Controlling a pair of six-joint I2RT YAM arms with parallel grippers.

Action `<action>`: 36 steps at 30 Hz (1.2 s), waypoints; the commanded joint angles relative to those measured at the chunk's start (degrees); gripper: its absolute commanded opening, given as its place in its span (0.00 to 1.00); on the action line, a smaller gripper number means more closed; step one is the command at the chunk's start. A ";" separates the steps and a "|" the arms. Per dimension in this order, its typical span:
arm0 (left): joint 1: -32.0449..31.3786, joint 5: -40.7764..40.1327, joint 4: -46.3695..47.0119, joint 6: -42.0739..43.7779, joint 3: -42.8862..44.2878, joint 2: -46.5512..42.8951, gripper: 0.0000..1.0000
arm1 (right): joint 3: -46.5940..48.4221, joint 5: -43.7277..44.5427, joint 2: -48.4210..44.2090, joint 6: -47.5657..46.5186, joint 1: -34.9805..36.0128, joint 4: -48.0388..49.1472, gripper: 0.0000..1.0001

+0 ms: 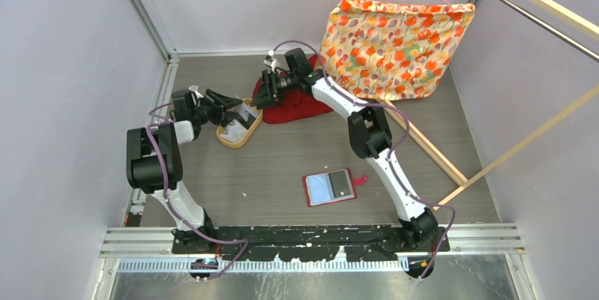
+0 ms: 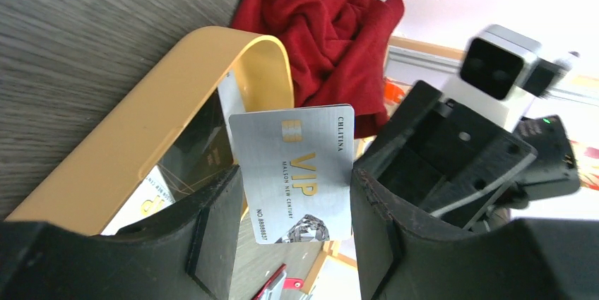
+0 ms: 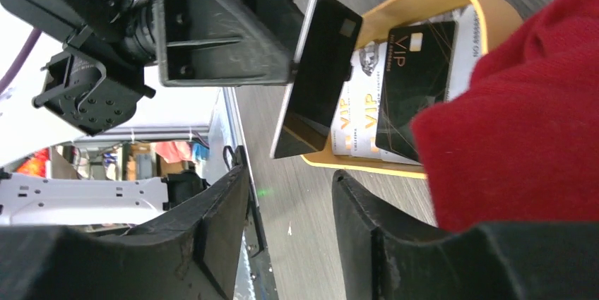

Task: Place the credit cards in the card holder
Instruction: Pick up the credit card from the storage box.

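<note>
My left gripper (image 1: 229, 109) (image 2: 295, 173) is shut on a silver VIP credit card (image 2: 297, 173), gripped by its edges and held tilted over the tan oval tray (image 1: 236, 139) (image 2: 141, 123). In the right wrist view the card shows its dark back (image 3: 314, 74). More cards lie in the tray: a black one (image 3: 417, 88) and whitish ones (image 3: 360, 120). My right gripper (image 1: 263, 95) (image 3: 289, 180) is open and empty, just right of the tray beside the red cloth. The red card holder (image 1: 328, 187) lies open on the table's near middle.
A crumpled red cloth (image 1: 297, 106) (image 3: 523, 116) lies right of the tray, under the right wrist. A floral fabric bag (image 1: 395, 46) hangs at the back right. Wooden frame bars (image 1: 424, 141) run across the right side. Walls close the left and back.
</note>
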 commanded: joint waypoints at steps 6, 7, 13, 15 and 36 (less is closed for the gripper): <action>0.97 6.27 7.68 -1.44 -1.37 0.59 0.14 | 3.04 -1.39 0.58 9.19 0.82 8.04 0.38; 0.95 6.37 7.23 -1.18 -1.42 0.57 0.13 | 2.70 -1.67 0.66 10.11 0.84 9.02 0.38; 0.92 6.80 7.03 -1.23 -1.11 1.17 0.13 | 2.00 -2.82 0.51 12.79 1.58 12.17 0.40; 0.96 6.89 7.13 -1.22 -1.11 1.18 0.13 | 2.57 -1.74 0.71 11.02 1.92 9.48 0.40; 0.93 7.08 7.82 -1.63 -1.38 1.36 0.12 | 4.30 4.26 0.69 5.14 1.92 -0.32 0.29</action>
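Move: The white VIP card is held in the left fingers, its middle practically at the left hand's point; the right fingers wait some 5 cm to that hand's right and 2 cm farther out. From the right hand, the card's middle is about 5 cm left, 2 cm back and 1 cm lower. The storage box lies roughly 8 cm left, 7 cm back and 11 cm below the right hand; the red cloth about 13 cm right, 4 cm ahead and 11 cm below. The card's free end is taken in between the right fingers: the right hand works about 2 cm left towards it, dipping, rising some 2 cm, then sinking again, while its gap narrows to about half but stays open. The left hand keeps its pinch on the card's long edges, eases about 1 cm up, right and slightly back, then holds still. ##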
